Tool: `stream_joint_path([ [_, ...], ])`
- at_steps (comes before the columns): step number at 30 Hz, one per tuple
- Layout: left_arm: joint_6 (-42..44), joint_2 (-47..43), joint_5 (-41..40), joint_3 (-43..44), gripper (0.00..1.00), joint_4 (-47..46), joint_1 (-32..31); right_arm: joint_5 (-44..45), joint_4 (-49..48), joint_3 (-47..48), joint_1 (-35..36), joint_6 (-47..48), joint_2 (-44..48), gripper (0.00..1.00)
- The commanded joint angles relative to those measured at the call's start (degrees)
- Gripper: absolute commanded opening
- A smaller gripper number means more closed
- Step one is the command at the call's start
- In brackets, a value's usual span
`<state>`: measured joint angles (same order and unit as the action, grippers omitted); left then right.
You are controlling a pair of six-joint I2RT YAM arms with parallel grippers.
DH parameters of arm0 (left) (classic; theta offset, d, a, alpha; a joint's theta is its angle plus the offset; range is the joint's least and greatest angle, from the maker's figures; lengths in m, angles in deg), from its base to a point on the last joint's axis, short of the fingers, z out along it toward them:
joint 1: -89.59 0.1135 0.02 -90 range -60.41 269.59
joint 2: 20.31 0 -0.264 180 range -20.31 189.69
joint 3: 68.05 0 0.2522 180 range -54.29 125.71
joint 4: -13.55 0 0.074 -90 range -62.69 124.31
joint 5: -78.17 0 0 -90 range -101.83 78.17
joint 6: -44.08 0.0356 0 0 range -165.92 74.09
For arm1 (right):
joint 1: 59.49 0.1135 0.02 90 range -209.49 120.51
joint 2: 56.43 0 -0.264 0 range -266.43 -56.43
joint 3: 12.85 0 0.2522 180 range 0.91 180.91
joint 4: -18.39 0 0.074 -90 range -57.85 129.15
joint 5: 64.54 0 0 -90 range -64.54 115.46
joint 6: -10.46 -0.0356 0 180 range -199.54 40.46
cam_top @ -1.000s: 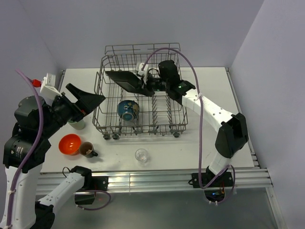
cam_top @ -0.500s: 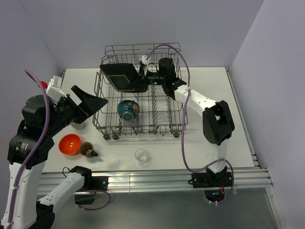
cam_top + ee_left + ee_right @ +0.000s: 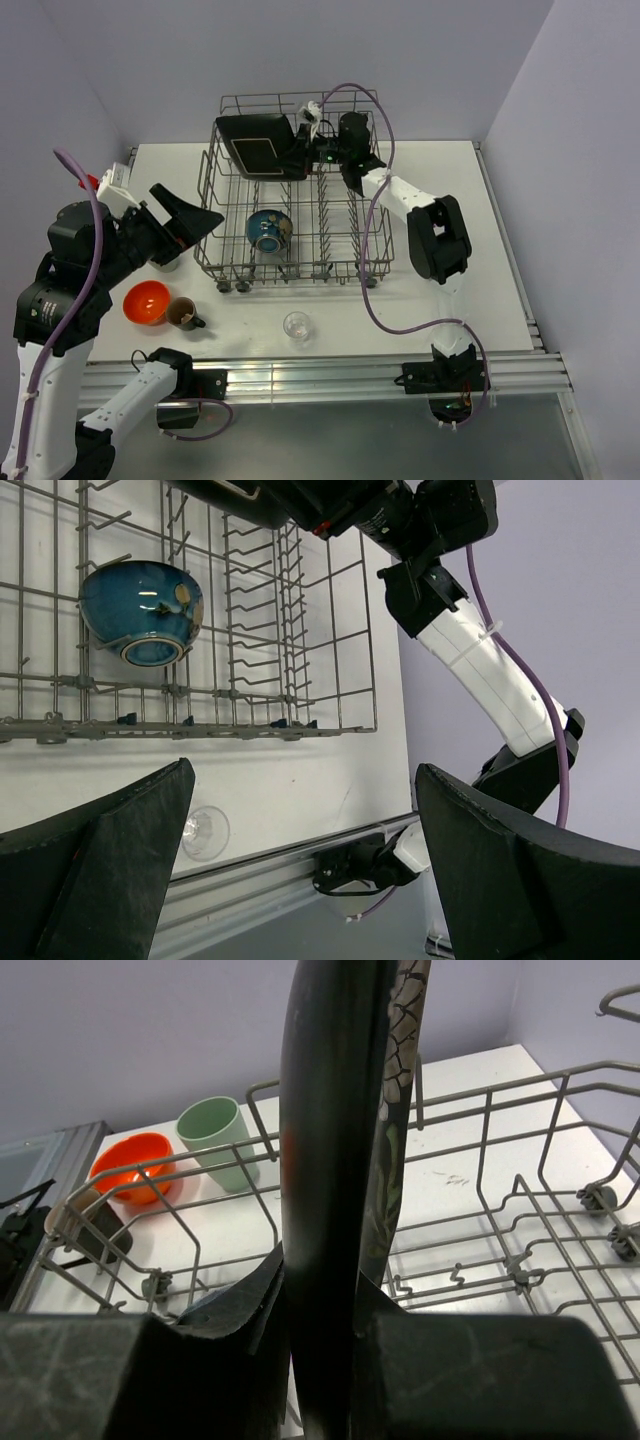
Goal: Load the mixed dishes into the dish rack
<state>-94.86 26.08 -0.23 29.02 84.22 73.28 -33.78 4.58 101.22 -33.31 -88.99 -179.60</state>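
Observation:
The dish rack (image 3: 300,272) stands mid-table with the blue round bowl (image 3: 268,230) on its side in the front left section. My right gripper (image 3: 302,156) is shut on the black square plate (image 3: 257,146), holding it above the rack's back left corner. In the right wrist view the plate (image 3: 335,1150) is edge-on between my fingers (image 3: 245,1305). My left gripper (image 3: 188,218) hangs open and empty left of the rack, partly covering the pale green cup (image 3: 163,263). The orange bowl (image 3: 146,301), brown mug (image 3: 183,314) and clear glass (image 3: 296,324) sit on the table in front.
The rack's raised back rail (image 3: 300,100) is just behind the plate. Upright tines (image 3: 255,600) fill the rack's middle and right rows. The right arm's forearm (image 3: 405,200) crosses the rack's back right corner. The table's near edge rail (image 3: 250,865) lies in front of the glass (image 3: 205,831).
The right gripper carried the plate left and toward the back rail, turning it more upright; the arm's elbow folded in. The left arm shifted slightly, gripper still open.

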Motion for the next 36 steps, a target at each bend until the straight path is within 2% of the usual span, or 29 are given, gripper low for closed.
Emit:
stream_joint_path([
  [1,0.96,0.01,-1.22,1.24,0.99,-0.48,0.06,-2.81,-11.45,4.63,-0.42,-1.88,1.45,0.0],
  [15,-0.27,0.28,-0.61,-0.6,0.99,-2.5,0.06,-6.41,-18.22,-0.82,-1.65,-7.86,0.92,0.0],
  [27,-1.41,-1.04,-1.31,-1.13,0.99,-1.71,0.06,-4.48,-18.04,-4.33,-1.92,-7.07,-0.57,0.0],
  [36,-1.5,-1.39,-1.75,-0.78,0.99,-1.01,0.14,-1.58,-13.92,-2.93,-1.92,-4.44,-3.12,0.0],
])
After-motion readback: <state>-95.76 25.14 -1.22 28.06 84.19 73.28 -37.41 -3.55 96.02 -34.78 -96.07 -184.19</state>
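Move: Above the left half of the rack, the right hand already pinches the dark square plate by its right edge. The tines it is taken to lie about 9 cm to its left, 3 cm ahead and some 18 cm below. The blue bowl sits about 5 cm back, 9 cm left and 19 cm below; the rack's left side is roughly 28 cm left, level fore and aft, 15 cm down. From the left hand those tines lie some 29 cm ahead, 9 cm right and 31 cm below. Lowering the upright plate towards the tines beyond the blue bowl, the right hand first eases back 1 to 2 cm almost level, then sinks at a quickening pace to about 6 cm below its start while coming forward again. The wrist rolls some 10 degrees, tipping the plate's top forward, and the fingers keep their pinch. ##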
